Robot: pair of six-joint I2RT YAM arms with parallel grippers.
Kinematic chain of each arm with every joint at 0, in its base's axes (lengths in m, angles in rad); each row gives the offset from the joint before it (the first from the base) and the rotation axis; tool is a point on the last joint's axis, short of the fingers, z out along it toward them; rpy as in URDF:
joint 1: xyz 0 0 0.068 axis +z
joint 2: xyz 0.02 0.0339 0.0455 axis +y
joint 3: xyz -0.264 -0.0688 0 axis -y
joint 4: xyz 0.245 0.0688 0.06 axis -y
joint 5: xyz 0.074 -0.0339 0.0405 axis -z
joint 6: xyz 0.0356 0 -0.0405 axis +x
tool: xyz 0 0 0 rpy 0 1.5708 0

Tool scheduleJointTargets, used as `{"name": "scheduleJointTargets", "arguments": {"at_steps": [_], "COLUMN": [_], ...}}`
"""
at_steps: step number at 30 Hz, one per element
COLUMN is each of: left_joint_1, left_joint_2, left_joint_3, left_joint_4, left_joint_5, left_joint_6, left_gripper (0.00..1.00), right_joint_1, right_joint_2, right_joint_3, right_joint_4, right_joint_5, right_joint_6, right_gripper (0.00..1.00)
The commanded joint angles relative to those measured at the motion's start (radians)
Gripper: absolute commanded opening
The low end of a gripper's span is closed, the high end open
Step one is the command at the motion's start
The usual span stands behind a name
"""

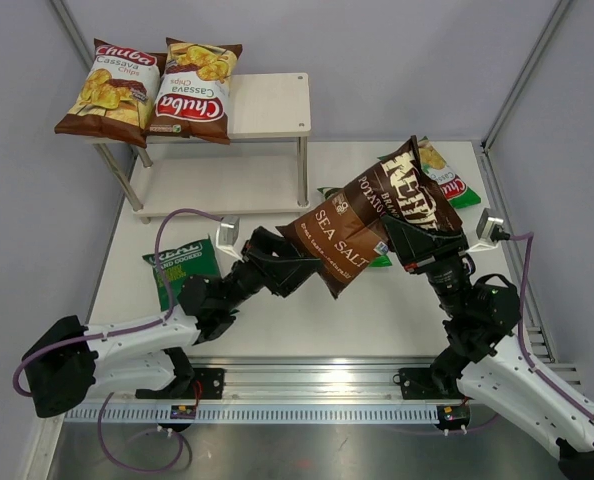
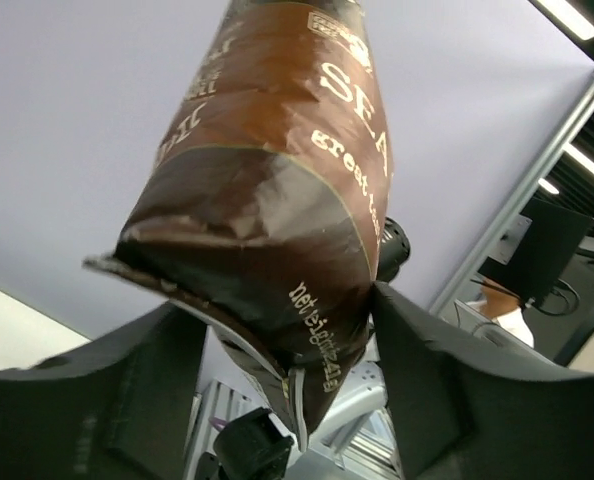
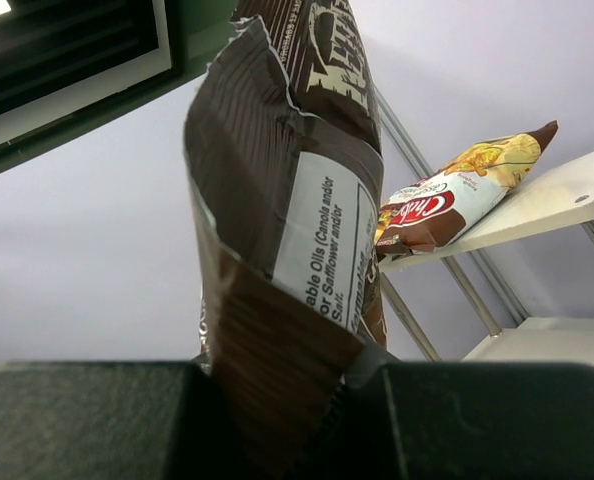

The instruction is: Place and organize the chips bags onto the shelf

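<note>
The dark brown Kettle Sea Salt bag (image 1: 367, 215) hangs in the air between both arms. My right gripper (image 1: 409, 235) is shut on its upper end (image 3: 297, 200), with the jaws (image 3: 362, 370) pinching the crimped edge. My left gripper (image 1: 299, 262) is open, and the bag's lower end (image 2: 277, 200) sits between its wide jaws (image 2: 289, 320), touching the right finger (image 2: 417, 380). Two brown Chuba bags (image 1: 112, 90) (image 1: 197, 90) lie on the left of the shelf's top board (image 1: 272, 105); one shows in the right wrist view (image 3: 447, 195).
A dark green bag (image 1: 182, 265) lies on the table by the left arm. A green Chuba bag (image 1: 447, 175) lies at the right, and another green bag (image 1: 329, 193) peeks out under the held bag. The shelf's lower board (image 1: 227, 185) is bare. Walls enclose the table.
</note>
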Motion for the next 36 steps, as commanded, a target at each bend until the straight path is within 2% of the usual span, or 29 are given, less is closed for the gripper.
{"name": "scheduleJointTargets", "arguments": {"at_steps": [1,2,4,5,6,7,8,9,10,11,12,14,15,17,18,20,21,24,28,33,36], "left_joint_1": [-0.004,-0.005,-0.005,-0.005,-0.005,-0.005,-0.005,-0.004,-0.005,-0.004,-0.004,-0.004,-0.002,-0.002,0.001,0.004,0.007,0.022,0.065,0.14,0.168], "left_joint_2": [-0.064,-0.072,-0.09,-0.096,-0.103,-0.115,-0.122,-0.133,-0.145,-0.165,-0.178,-0.207,-0.213,-0.225,-0.231,-0.231,-0.222,-0.173,-0.068,0.074,0.164], "left_joint_3": [0.063,0.069,0.087,0.09,0.092,0.092,0.094,0.095,0.1,0.113,0.124,0.171,0.19,0.234,0.282,0.337,0.401,0.526,0.686,0.879,0.975], "left_joint_4": [0.188,0.159,0.068,0.039,-0.005,-0.025,-0.05,-0.111,-0.145,-0.174,-0.239,-0.324,-0.419,-0.511,-0.609,-0.721,-0.831,-0.993,-1.091,-1.206,-1.208], "left_joint_5": [-0.103,-0.117,-0.143,-0.157,-0.165,-0.204,-0.223,-0.246,-0.291,-0.309,-0.327,-0.396,-0.422,-0.523,-0.604,-0.699,-0.786,-0.902,-0.997,-1.042,-1.1], "left_joint_6": [0.037,0.035,0.038,0.037,0.035,0.034,0.032,0.031,0.031,0.037,0.047,0.052,0.054,0.061,0.049,0.032,0.009,-0.035,-0.074,-0.161,-0.144], "left_gripper": [0.57,0.41,0.3,0.21,0.19,0.17,0.15,0.1,0.08,0.08,0.06,0.04,0.04,0.04,0.04,0.04,0.03,0.02,0.02,0.04,0.04], "right_joint_1": [0.005,0.005,0.005,0.005,0.005,0.005,0.005,0.005,0.005,0.005,0.005,0.003,0.005,0.005,0.005,0.005,0.005,0.005,0.005,0.005,0.005], "right_joint_2": [-0.008,-0.006,-0.011,-0.015,-0.018,-0.024,-0.029,-0.044,-0.055,-0.07,-0.078,-0.099,-0.11,-0.145,-0.158,-0.19,-0.199,-0.215,-0.216,-0.201,-0.215], "right_joint_3": [0.019,0.016,0.021,0.027,0.048,0.064,0.082,0.122,0.145,0.197,0.22,0.274,0.289,0.312,0.315,0.315,0.315,0.314,0.305,0.292,0.28], "right_joint_4": [0.007,0.008,-0.037,-0.056,-0.079,-0.158,-0.204,-0.253,-0.372,-0.437,-0.556,-0.655,-0.701,-0.816,-0.865,-0.886,-0.903,-0.918,-0.914,-0.906,-0.892], "right_joint_5": [-0.014,-0.014,-0.014,-0.014,-0.014,0.013,0.033,0.061,0.131,0.174,0.219,0.34,0.381,0.483,0.538,0.558,0.569,0.575,0.581,0.607,0.62], "right_joint_6": [-0.019,-0.018,-0.015,-0.031,-0.039,-0.057,-0.07,-0.087,-0.103,-0.137,-0.154,-0.194,-0.2,-0.213,-0.213,-0.222,-0.222,-0.222,-0.222,-0.243,-0.255], "right_gripper": [0.2,0.21,0.23,0.27,0.31,0.41,0.63,0.77,0.93,0.99,0.99,1.0,0.99,0.99,0.99,0.99,0.99,0.99,0.99,0.99,1.0]}}
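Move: The brown sea salt bag hangs by my right hand, its middle about 3 cm ahead, 5 cm left and slightly above that hand; its lower corner is already between my left fingers, with its middle 6 cm ahead of my left hand, 10 cm right and 8 cm up. From my left hand, the top shelf's free right end is some 36 cm ahead, 9 cm left and 6 cm lower; the nearer shelved Chuba bag is 36 cm ahead and 23 cm left, about level. I shut my left fingers on the sea salt bag's lower corner, then my right fingers open wide and let go, that hand drawing off about 11 cm right, lastly sinking a little. My left hand keeps its pinch and carries the bag some 19 cm forward, 10 cm left and 10 cm up towards the free end of the shelf, swinging counter-clockwise from pointing right to pointing forward. ##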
